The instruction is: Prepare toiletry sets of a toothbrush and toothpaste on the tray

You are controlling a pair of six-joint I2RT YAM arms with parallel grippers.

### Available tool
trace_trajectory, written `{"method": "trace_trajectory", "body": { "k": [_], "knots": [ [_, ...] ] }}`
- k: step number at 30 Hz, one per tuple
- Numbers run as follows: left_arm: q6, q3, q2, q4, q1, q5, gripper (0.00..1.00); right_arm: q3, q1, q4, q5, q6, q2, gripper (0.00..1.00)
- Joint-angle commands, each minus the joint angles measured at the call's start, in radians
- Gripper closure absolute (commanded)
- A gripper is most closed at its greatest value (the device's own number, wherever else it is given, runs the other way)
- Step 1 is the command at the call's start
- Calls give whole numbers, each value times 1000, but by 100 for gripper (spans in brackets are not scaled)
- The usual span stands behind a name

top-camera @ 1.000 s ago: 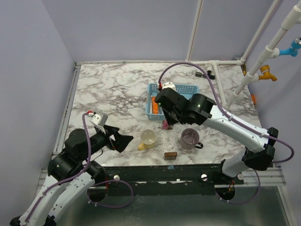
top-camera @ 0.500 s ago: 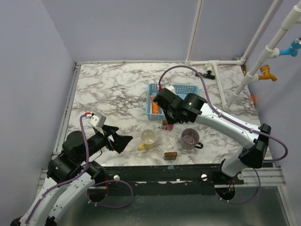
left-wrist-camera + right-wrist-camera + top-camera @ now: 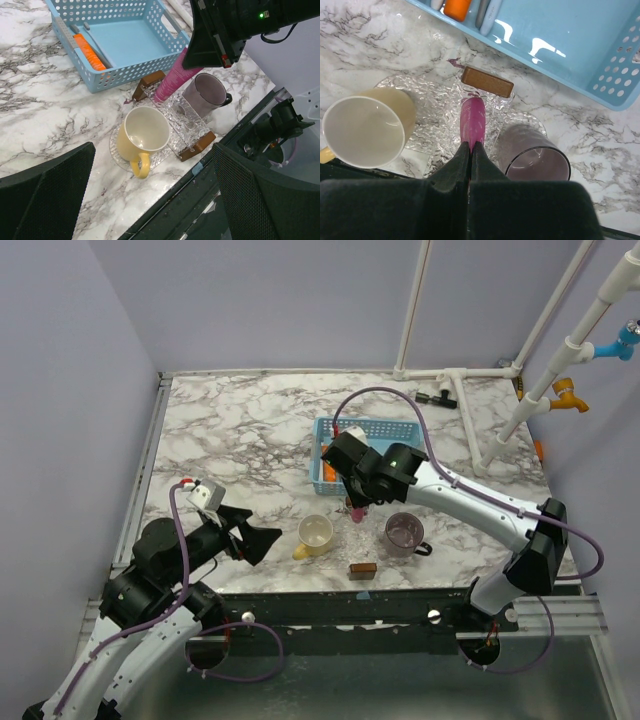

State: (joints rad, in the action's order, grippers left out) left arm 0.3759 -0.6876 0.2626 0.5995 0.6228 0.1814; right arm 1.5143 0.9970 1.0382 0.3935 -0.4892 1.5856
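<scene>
My right gripper is shut on the tail of a pink toothpaste tube. The tube points down at the clear glass tray, close to its brown wooden end block. From above, the tube hangs between the yellow mug and the purple cup. Slim grey handles that look like toothbrushes lie in the blue basket beside an orange item. My left gripper is open and empty at the near left, well short of the mug.
The blue basket stands just behind the tray. The yellow mug and purple cup sit on the tray's round ends. The tray's second brown block is near the table's front edge. White pipes rise at the back right.
My right arm has shifted slightly left and down, bringing the pink tube lower over the tray. The left arm has barely moved and stays open.
</scene>
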Motion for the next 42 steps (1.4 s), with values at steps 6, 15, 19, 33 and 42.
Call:
{"method": "trace_trajectory", "body": {
  "k": [6,15,19,33,42],
  "knots": [
    [-19,8,7,-21,-3,-14,1,-64,-28,-79,-45,8,7,99],
    [-22,7,22,-23,-3,-16,1,-118,-47,-119,-81,5,0,99],
    [-20,7,27,-23,-3,-16,1,-127,-55,-122,-85,6,-1,99],
    [-22,6,37,-27,-3,-14,1,-63,-59,-82,-75,13,14,72],
    [-22,5,45,-24,-3,-13,1,64,-60,-42,-43,22,23,59]
  ]
}}
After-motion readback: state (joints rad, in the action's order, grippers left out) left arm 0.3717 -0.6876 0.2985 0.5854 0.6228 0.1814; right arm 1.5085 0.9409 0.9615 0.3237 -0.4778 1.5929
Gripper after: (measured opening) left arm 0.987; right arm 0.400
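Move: The right hand still holds the pink toothpaste by its flat end. The spot on the clear tray it is taken to lies about 5 cm ahead, 1 cm left and 12 cm below. The far brown block sits 2 cm beyond that spot. The cream mug stands some 11 cm left and 1 cm back of the hand, the grey mug 9 cm right and 1 cm back. From the left hand, the spot is roughly 14 cm ahead, 18 cm right and 19 cm down. Straight down about 3 cm, the right hand lowers the toothpaste, round end first, onto the tray just this side of the far brown block. It stays there while the fingers open to not quite half and let go of the flat end, then climbs about 3 cm again, easing slightly forward and left. ##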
